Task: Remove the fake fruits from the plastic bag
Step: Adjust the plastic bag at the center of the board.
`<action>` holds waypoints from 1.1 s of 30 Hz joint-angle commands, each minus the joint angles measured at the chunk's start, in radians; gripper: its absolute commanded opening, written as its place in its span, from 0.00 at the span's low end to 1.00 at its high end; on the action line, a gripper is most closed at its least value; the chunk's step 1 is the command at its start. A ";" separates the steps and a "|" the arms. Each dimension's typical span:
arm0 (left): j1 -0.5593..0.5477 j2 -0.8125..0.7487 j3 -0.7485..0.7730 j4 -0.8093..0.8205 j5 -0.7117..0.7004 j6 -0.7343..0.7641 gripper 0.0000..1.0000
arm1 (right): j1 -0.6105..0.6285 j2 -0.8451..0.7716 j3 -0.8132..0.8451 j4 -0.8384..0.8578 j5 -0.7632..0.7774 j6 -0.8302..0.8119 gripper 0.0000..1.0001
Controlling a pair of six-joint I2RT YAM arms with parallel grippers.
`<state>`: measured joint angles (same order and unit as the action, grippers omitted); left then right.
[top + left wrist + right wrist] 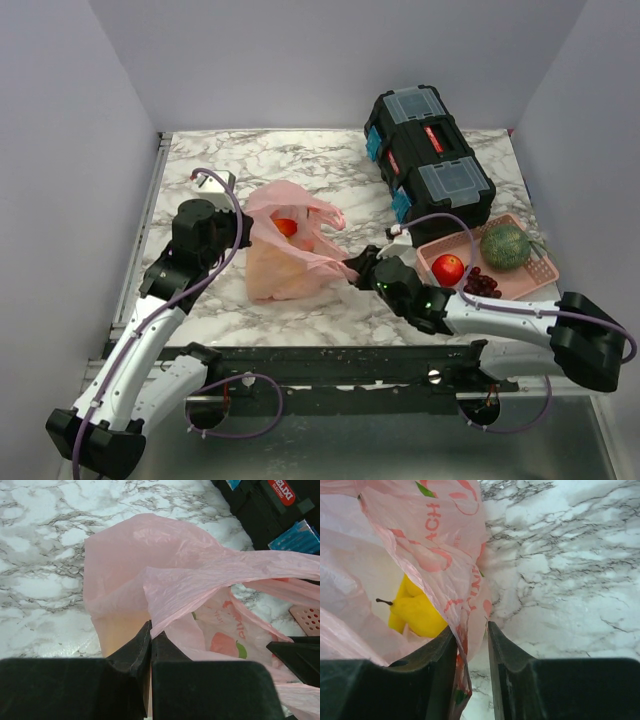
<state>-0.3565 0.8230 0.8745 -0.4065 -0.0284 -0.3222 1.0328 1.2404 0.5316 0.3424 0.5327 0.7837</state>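
The pink plastic bag lies on the marble table with its mouth held up. A reddish-orange fake fruit shows inside the mouth. My left gripper is at the bag's left rim. In the left wrist view it is shut, pinching the bag's edge. My right gripper is at the bag's right handle. In the right wrist view it stands slightly open, with the bag's printed film hanging between the fingers against the left one. A yellow fake fruit with a dark stem lies inside.
A black toolbox stands at the back right. In front of it a pink basket holds a red apple, dark grapes and a green melon. Grey walls enclose the table.
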 commanded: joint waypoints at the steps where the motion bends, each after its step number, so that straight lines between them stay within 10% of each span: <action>1: 0.013 -0.023 -0.015 0.013 -0.022 0.015 0.00 | -0.003 -0.113 -0.057 -0.156 0.021 0.035 0.32; 6: 0.016 -0.021 -0.009 0.015 -0.013 0.015 0.00 | -0.004 -0.290 -0.138 -0.173 -0.047 0.101 0.32; 19: 0.019 -0.031 -0.025 0.053 0.202 0.052 0.00 | -0.002 -0.385 0.093 -0.306 -0.549 -0.312 0.94; 25: 0.019 -0.036 -0.026 0.064 0.231 0.055 0.00 | -0.002 -0.372 0.218 -0.373 -0.676 -0.412 1.00; 33: 0.019 -0.062 -0.028 0.058 0.176 0.057 0.00 | -0.002 -0.315 0.281 -0.493 -0.182 -0.300 1.00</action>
<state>-0.3424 0.7937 0.8593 -0.3679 0.1722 -0.2775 1.0309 0.9077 0.7807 -0.0349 0.0254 0.4038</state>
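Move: The plastic bag's middle is about 12 cm left of my right hand, 6 cm ahead and a little below it; its near right edge already lies between my part-open right fingers. The red fruit inside sits some 14 cm left and 9 cm ahead, the toolbox about 18 cm right and 23 cm ahead, the basket about 31 cm right and level. My left hand already pinches the left rim, with the bag's middle 10 cm to its right, 2 cm back and some 13 cm below. I draw my right hand back about 9 cm, swinging it briefly right and then left again, and lift it some 14 cm in the second half. The fingers spread from a third open to fully open against the bag's right edge while the hand turns about 35 degrees counter-clockwise and tips up. My left hand keeps its pinch, easing a couple of centimetres right. ##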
